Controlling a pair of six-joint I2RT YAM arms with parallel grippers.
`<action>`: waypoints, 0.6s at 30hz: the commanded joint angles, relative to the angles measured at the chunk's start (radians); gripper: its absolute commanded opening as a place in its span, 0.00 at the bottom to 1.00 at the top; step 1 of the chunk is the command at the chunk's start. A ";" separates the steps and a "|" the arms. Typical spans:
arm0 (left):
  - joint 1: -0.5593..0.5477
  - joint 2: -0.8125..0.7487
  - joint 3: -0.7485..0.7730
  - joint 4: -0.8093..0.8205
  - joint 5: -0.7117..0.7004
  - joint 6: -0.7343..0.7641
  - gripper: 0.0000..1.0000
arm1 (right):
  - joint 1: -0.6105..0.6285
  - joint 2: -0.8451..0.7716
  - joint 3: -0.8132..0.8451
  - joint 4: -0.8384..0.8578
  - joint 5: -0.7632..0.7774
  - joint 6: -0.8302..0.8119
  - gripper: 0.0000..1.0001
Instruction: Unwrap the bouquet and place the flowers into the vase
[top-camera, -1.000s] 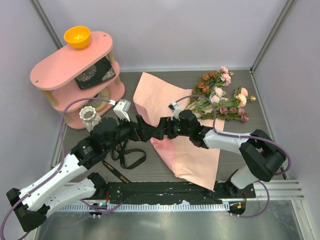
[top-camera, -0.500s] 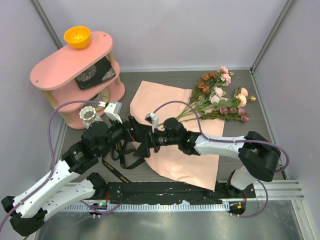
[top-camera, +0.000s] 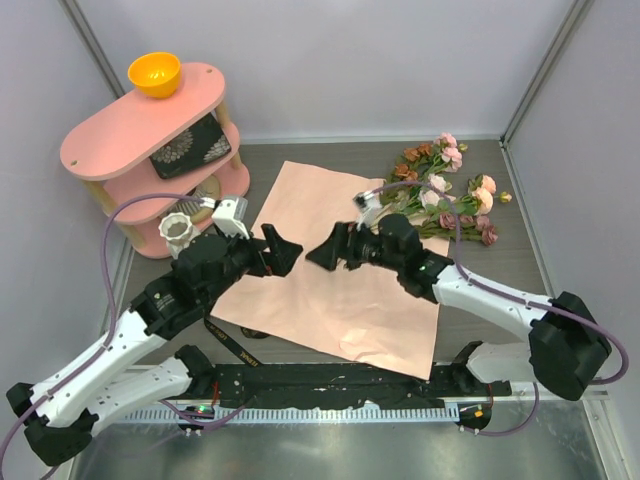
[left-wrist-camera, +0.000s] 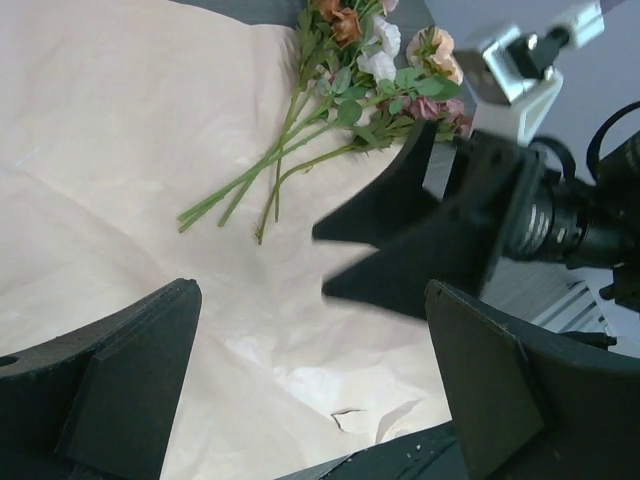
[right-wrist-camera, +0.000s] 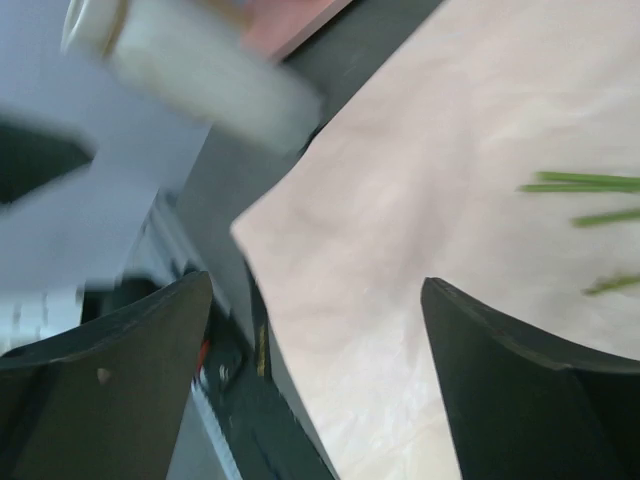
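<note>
The bouquet lies undone. Its salmon-pink paper sheet (top-camera: 330, 280) is spread flat mid-table. The flowers (top-camera: 445, 190) lie loose at the back right, with their green stems (left-wrist-camera: 265, 175) resting on the sheet's far corner. The white vase (top-camera: 180, 229) stands at the left beside the shelf. My left gripper (top-camera: 284, 246) hovers open over the sheet's left part (left-wrist-camera: 150, 150), nothing between its fingers (left-wrist-camera: 130, 385). My right gripper (top-camera: 321, 254) faces it a short way off, also open and empty, above the paper (right-wrist-camera: 450, 200). The stem tips (right-wrist-camera: 580, 185) show at the right wrist view's right edge.
A pink three-tier shelf (top-camera: 130, 130) stands at the back left with an orange bowl (top-camera: 155, 73) on top. A black ribbon (top-camera: 232, 345) pokes out from under the sheet's near left edge. Grey walls close in the table on three sides.
The sheet, folded and bunched between the grippers a second ago, now lies spread flat. The right gripper has risen higher above it; the left one has opened a little wider.
</note>
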 joint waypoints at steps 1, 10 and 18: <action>0.002 0.072 0.043 0.003 0.020 -0.017 1.00 | -0.181 -0.010 -0.043 -0.144 0.461 0.358 0.86; 0.002 0.079 -0.008 0.026 0.188 -0.092 1.00 | -0.283 0.217 0.088 -0.059 0.714 0.523 0.58; 0.002 -0.021 -0.040 -0.034 0.149 -0.098 1.00 | -0.383 0.405 0.151 -0.041 0.684 0.694 0.54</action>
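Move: The flower stems' middle lies on the paper about 19 cm ahead of the right hand, 14 cm to its right and some 17 cm below it. The blossoms are roughly 9 cm farther out and 21 cm to the right of the stems' middle; the wrapping paper's middle is about 6 cm ahead of the right hand and 2 cm to its right. From the left hand the stems lie some 19 cm ahead, 21 cm right and 26 cm below. Right hand sweeps about 25 cm forward-right and down towards the stems, turning clockwise, half-closing; left sinks some 3 cm. ##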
